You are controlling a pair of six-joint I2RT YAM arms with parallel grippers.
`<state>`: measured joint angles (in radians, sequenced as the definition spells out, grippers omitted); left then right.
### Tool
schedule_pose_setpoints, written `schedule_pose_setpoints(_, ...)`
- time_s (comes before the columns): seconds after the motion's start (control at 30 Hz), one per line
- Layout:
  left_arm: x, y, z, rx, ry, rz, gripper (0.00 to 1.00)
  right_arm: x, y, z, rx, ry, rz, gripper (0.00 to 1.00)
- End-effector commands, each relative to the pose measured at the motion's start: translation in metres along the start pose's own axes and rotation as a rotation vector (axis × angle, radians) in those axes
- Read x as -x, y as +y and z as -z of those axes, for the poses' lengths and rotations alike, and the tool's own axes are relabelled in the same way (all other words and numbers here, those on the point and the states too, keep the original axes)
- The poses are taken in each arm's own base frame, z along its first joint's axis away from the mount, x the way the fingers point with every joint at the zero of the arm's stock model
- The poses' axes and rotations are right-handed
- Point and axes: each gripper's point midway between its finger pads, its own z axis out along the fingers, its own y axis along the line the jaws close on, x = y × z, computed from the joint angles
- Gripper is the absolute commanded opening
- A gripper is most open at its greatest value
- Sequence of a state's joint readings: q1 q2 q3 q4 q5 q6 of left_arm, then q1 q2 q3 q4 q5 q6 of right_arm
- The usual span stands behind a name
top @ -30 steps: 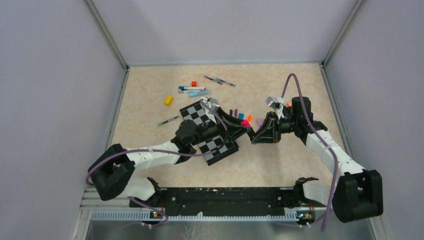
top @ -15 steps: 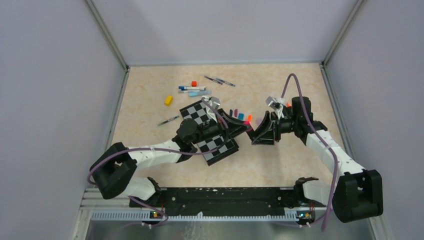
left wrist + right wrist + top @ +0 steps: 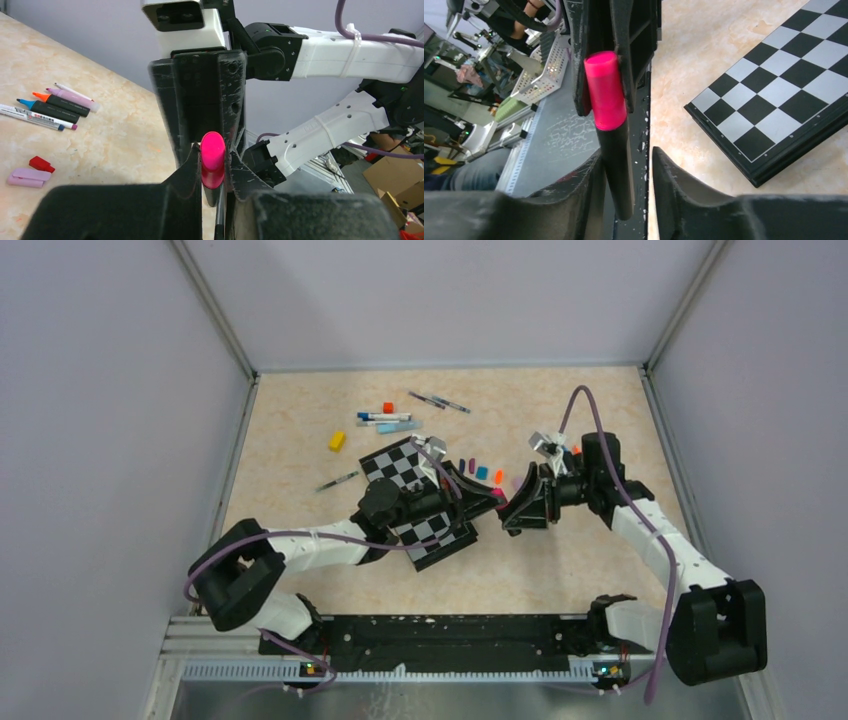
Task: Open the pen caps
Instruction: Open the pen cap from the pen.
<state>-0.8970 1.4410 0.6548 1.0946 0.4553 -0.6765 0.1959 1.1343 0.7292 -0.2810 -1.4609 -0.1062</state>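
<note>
A pen with a black barrel point(image 3: 616, 170) and a pink pen cap point(image 3: 212, 157) hangs in the air between the two arms. My left gripper point(image 3: 212, 150) is shut on the pink cap point(image 3: 605, 90), which sits on the barrel's end. My right gripper point(image 3: 626, 152) stands open round the barrel, its left finger close against it and its right finger apart from it. From above, the left gripper point(image 3: 488, 498) and the right gripper point(image 3: 512, 510) meet tip to tip. Several loose pen caps point(image 3: 482, 472) lie on the table just behind them.
A checkerboard point(image 3: 415, 500) lies under the left arm. Pens point(image 3: 385, 420) and two thin pens point(image 3: 440, 402) lie at the back, with a red cube point(image 3: 388, 407) and a yellow block point(image 3: 337, 441). The left wrist view shows markers point(image 3: 60, 105), a red cap point(image 3: 39, 163) and a lilac cap point(image 3: 27, 177).
My left gripper has closed on the pink cap. My right gripper's jaws have spread apart off the barrel. Both arms have stayed nearly where they were.
</note>
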Motion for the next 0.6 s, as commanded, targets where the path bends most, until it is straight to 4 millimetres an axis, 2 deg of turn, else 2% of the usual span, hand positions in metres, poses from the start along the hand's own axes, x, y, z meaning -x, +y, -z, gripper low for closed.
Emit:
schedule_pose_setpoints(0.0,0.021,-0.012,-0.006,-0.042,-0.072,-0.032,0.0,0.015,0.007,-0.005,0.028,0.003,0.061,0.12)
schedule_pose_setpoints(0.03,0.023,-0.011,-0.007,-0.034,-0.082,-0.033,0.0,0.015,0.007,-0.006,0.03,0.003,0.059,0.0)
schedule_pose_setpoints(0.17,0.047,-0.008,-0.003,-0.005,-0.157,-0.069,0.0,0.013,0.004,-0.005,-0.006,0.012,0.096,0.0)
schedule_pose_setpoints(0.23,0.076,0.001,0.007,0.061,-0.242,-0.1,0.0,0.003,-0.005,-0.003,-0.053,0.038,0.091,0.0)
schedule_pose_setpoints(0.33,0.144,0.014,0.032,0.186,-0.437,-0.189,0.0,-0.012,-0.016,-0.001,-0.091,0.071,0.069,0.0)
schedule_pose_setpoints(0.4,0.185,0.013,0.044,0.221,-0.546,-0.242,0.0,-0.019,-0.02,-0.001,-0.099,0.086,0.053,0.0)
schedule_pose_setpoints(0.5,0.228,0.004,0.055,0.211,-0.646,-0.307,0.0,-0.026,-0.021,-0.001,-0.091,0.091,0.031,0.0)
schedule_pose_setpoints(0.57,0.243,0.0,0.062,0.192,-0.682,-0.318,0.0,-0.029,-0.02,-0.001,-0.09,0.088,0.03,0.0)
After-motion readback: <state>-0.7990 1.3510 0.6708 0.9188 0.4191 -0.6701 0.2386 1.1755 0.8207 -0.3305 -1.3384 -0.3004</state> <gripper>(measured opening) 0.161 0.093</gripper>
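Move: The left gripper already pinches the pink cap. The highlighter's black barrel hangs about 6 cm below that hand, 2 cm to its right and 1 cm back, between the right gripper's still-open fingers. On the table, some 23 cm below the left hand, the orange cap lies about 20 cm ahead and 3 cm right, the blue cap 20 cm ahead and 1 cm left; the chessboard's middle is roughly 14 cm ahead and 15 cm left. Shut the right fingers on the black barrel at once and keep them clamped. Then, holding the pink cap, draw the left gripper forward and to its left, about 5 cm in all, swinging it a little counter-clockwise. Let the right hand follow forward with the barrel by only some 2.5 cm, rolling about 10 degrees, so the hands part. ##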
